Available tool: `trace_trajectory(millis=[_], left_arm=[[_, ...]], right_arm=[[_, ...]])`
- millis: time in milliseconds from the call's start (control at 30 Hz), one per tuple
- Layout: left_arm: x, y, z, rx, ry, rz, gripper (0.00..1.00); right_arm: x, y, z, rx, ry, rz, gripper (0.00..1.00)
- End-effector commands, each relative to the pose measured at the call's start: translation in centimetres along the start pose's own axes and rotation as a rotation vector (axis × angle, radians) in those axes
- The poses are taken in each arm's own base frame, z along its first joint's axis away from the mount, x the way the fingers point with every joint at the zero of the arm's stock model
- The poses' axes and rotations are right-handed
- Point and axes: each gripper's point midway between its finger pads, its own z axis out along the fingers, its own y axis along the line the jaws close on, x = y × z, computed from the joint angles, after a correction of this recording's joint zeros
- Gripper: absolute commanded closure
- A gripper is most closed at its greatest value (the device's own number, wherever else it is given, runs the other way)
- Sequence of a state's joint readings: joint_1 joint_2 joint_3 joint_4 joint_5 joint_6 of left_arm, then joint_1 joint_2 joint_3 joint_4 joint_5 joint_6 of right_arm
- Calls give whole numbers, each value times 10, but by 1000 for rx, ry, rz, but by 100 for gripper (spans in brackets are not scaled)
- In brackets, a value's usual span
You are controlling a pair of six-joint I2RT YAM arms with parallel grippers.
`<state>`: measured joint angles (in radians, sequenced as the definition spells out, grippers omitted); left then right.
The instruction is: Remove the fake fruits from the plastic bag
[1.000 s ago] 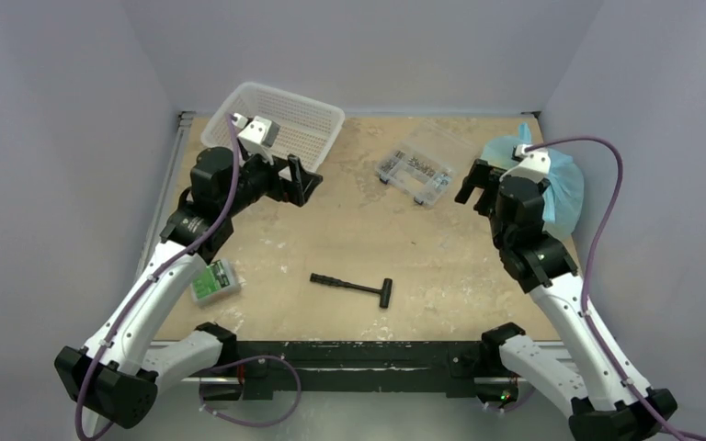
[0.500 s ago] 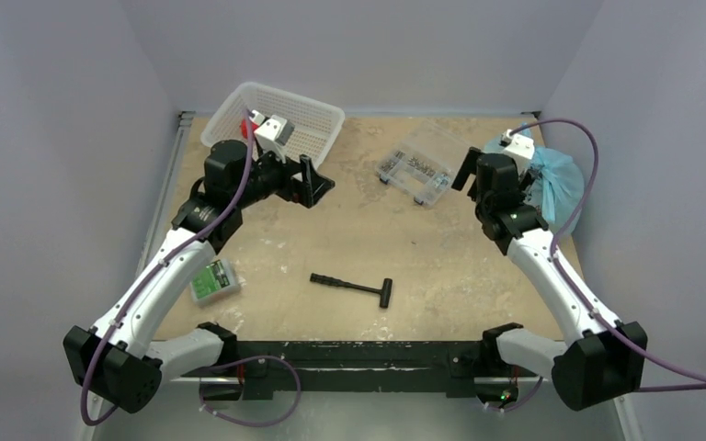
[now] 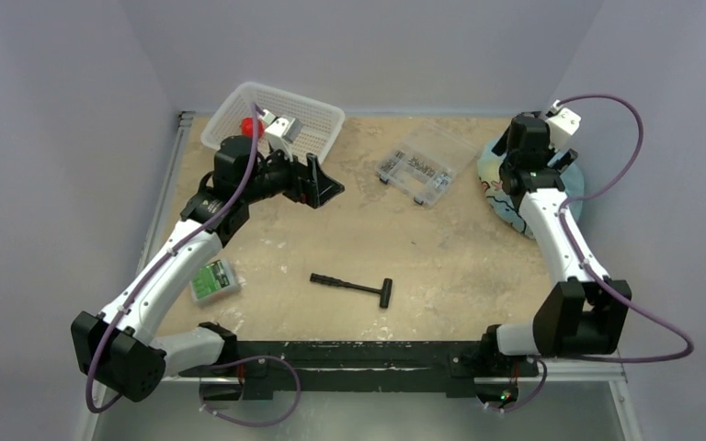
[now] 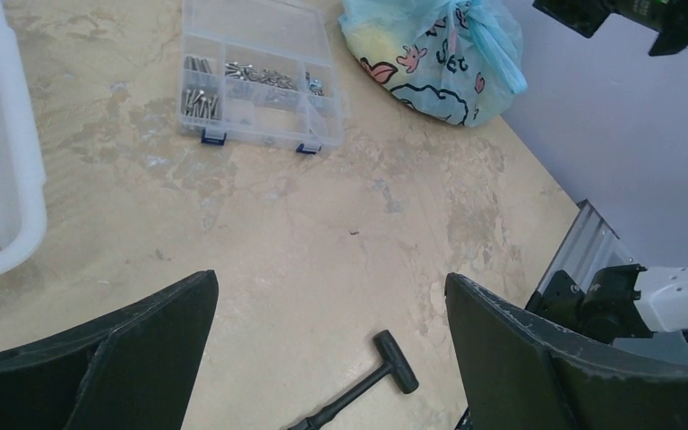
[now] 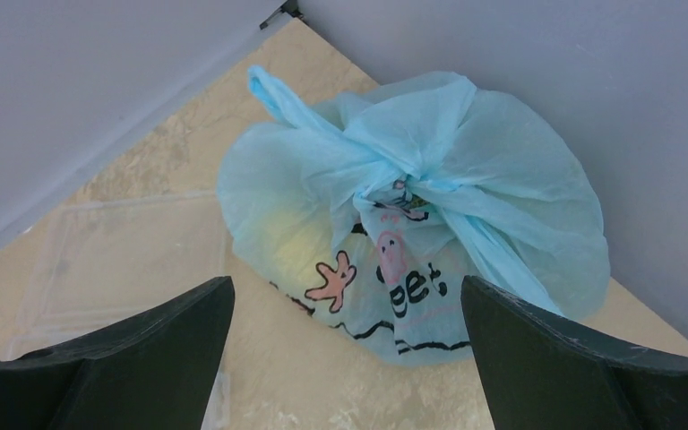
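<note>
The light-blue plastic bag [image 5: 412, 206] lies knotted shut in the table's far right corner against the wall, its cartoon print facing me. A yellowish shape [image 5: 296, 237] shows through its skin; the other fruits inside are hidden. My right gripper [image 5: 345, 287] hangs open just before the bag, touching nothing. In the top view the bag [image 3: 504, 188] lies under the right wrist. One red fake fruit [image 3: 248, 127] rests in the white basket [image 3: 313, 124]. My left gripper [image 3: 324, 188] stands open and empty beside the basket, above bare table [image 4: 331, 279].
A clear compartment box [image 3: 415, 167] of metal parts sits between the basket and the bag. A black hammer [image 3: 354, 287] lies mid-table near the front. A small green-and-white box [image 3: 213, 280] is at the front left. Walls close in on the left, back and right.
The right arm has swung right from beside the compartment box to over the bag. The left gripper drifted right from the basket, uncovering the red fruit. Both stayed open.
</note>
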<state>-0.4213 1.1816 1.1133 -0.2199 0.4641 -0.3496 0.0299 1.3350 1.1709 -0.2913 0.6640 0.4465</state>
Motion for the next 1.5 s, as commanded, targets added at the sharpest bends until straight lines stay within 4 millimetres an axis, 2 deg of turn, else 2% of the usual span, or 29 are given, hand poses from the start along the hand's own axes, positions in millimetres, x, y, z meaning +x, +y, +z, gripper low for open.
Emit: trace_trajectory(millis=[0,167,333,467,600,733,867,967,1033,1133,1300,1400,1467], left_arm=[[-25,-21,0,75,-62,19,2],[-22,-27,3,102,-47,7,2],[-21,-29,4,111,-42,6,1],[-19,-29,6,118,-33,0,1],[-18,-31,9,128,-22,-9,1],[-15,-30,11,127,-11,-10,1],[-11,-31,16,136,11,-14,1],[-8,-33,18,144,23,-19,2],[-8,-33,19,145,23,-19,2],[-9,-34,18,146,23,-20,2],[-9,-35,19,151,28,-25,2],[-7,-34,19,148,33,-24,2],[-5,-35,20,147,42,-23,3]], right_arm=[[-15,4,28,27,-7,94,1],[0,0,64,77,47,124,1],[11,-10,89,139,72,114,1],[15,-26,101,247,64,45,1],[28,-32,115,290,77,-36,1],[36,-47,126,388,71,-140,1],[51,-50,131,393,93,-174,3],[59,-47,130,349,98,-165,15],[63,-48,126,337,105,-146,33],[70,-51,115,320,122,-102,51],[85,-72,93,375,145,-53,98],[99,-85,75,395,187,-33,100],[109,-82,61,349,233,1,100]])
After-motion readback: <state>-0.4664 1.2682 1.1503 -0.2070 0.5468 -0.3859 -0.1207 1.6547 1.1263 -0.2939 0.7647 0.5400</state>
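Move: The plastic bag's knot lies about 5 cm ahead of the right hand, 8 cm to its right and 14 cm below it. The clear parts box lies flat on the table, around 20 cm to this hand's left, 8 cm farther out and some 25 cm below it. From the left hand the knot is roughly 52 cm to the right, 14 cm ahead and 18 cm lower. The plastic bag's knot is what the open right hand sinks to, some 13 cm down while going about 8 cm right and at first 5 cm forward, the fingers tipping about 20 degrees further down. There the fingers shut, pinching a twisted strand beside the knot, while the hand draws about 5 cm back towards the base. The left hand stays open and drifts 3 cm right. ##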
